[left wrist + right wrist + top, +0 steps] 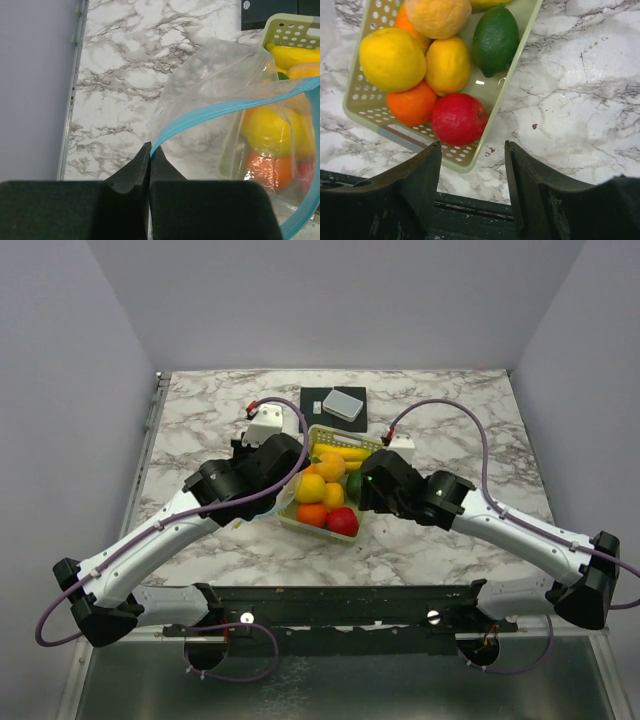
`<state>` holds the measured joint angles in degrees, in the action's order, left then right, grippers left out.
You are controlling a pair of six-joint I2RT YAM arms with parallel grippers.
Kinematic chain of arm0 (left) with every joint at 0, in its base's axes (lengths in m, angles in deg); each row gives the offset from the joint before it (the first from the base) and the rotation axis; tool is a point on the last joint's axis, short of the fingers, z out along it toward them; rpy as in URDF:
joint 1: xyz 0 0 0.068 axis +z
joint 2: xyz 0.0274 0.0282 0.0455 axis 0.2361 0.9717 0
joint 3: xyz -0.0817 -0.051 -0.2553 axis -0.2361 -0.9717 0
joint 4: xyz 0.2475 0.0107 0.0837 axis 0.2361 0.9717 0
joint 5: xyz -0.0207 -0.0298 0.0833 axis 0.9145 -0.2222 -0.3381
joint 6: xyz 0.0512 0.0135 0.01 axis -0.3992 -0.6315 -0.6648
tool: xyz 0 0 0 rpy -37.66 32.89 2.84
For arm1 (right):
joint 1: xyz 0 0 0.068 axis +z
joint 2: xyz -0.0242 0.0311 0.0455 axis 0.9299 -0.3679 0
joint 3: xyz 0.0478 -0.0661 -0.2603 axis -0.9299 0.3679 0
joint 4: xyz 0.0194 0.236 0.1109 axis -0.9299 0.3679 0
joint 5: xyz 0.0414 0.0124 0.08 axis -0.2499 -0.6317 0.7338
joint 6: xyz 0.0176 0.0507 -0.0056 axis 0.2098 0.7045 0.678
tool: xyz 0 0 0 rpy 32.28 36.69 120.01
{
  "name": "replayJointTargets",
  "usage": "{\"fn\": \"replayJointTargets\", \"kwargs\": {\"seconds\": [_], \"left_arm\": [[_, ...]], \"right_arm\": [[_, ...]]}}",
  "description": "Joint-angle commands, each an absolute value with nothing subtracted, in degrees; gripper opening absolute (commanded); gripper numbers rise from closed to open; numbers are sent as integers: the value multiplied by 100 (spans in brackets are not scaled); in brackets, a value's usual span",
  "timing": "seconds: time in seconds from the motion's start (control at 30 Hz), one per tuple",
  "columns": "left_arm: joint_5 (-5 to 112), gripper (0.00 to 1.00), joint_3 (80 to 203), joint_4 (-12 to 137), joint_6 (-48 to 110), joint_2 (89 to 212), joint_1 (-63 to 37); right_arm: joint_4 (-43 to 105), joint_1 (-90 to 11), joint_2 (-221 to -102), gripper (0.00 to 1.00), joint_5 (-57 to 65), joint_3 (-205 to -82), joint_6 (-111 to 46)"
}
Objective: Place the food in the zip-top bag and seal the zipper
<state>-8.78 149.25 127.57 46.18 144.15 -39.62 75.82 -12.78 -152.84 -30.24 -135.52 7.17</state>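
The food point(330, 490) lies in a pale green slotted basket point(290, 523) at the table's middle. In the right wrist view it shows as two lemons point(392, 59), two oranges, a large peach-like fruit, a red apple point(457, 119), a dark green fruit point(495, 40) and the edge of a banana. My left gripper point(150, 147) is shut on the light blue zipper point(225, 107) at one end of the clear zip-top bag point(220, 75). The bag hangs at the basket's left side, and fruit shows through it. My right gripper point(472, 145) is open and empty over the basket's near right corner point(462, 162).
A black mat carrying a grey box point(340, 403) sits behind the basket. The white mount on my left gripper shows to the mat's left. The black rail of the table's near edge point(470, 210) runs closer to me than my right fingers. Bare marble stretches to both sides.
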Motion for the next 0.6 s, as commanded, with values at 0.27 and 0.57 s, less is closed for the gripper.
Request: {"fn": "replayJointTargets", "kwargs": {"seconds": [0.27,0.57], "left_arm": [[-495,0,14688,12425,4500,14050,-3886],[-409,0,14612,12375,4495,13961,-3880]], "right_arm": [[7230,-1990,-16122,59,-2680,-13288,1093],[6888,-2291,-16621,58,-2505,-13279,1151]]}}
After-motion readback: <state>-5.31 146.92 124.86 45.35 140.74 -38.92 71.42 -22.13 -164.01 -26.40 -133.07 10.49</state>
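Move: The lime lies about 13 cm ahead of the open right hand, 3 cm to its left and some 10 cm below. At about that height, the red fruit sits roughly 3 cm ahead and 4 cm left of this hand, the small lemon about 8 cm ahead and 8 cm left, and the peach-coloured fruit 15 cm ahead and 9 cm left. From the left hand, the lime is around 10 cm ahead, 23 cm right and 19 cm below. With its shut fingers the left hand keeps pinching the bag by its blue zipper rim, almost in place. The right hand, still open and touching nothing that can be seen, sinks about 7 cm while reaching some 4 cm forward towards the lime at the basket's right side, its fingers tipping steeper and swinging about 10 degrees clockwise. ##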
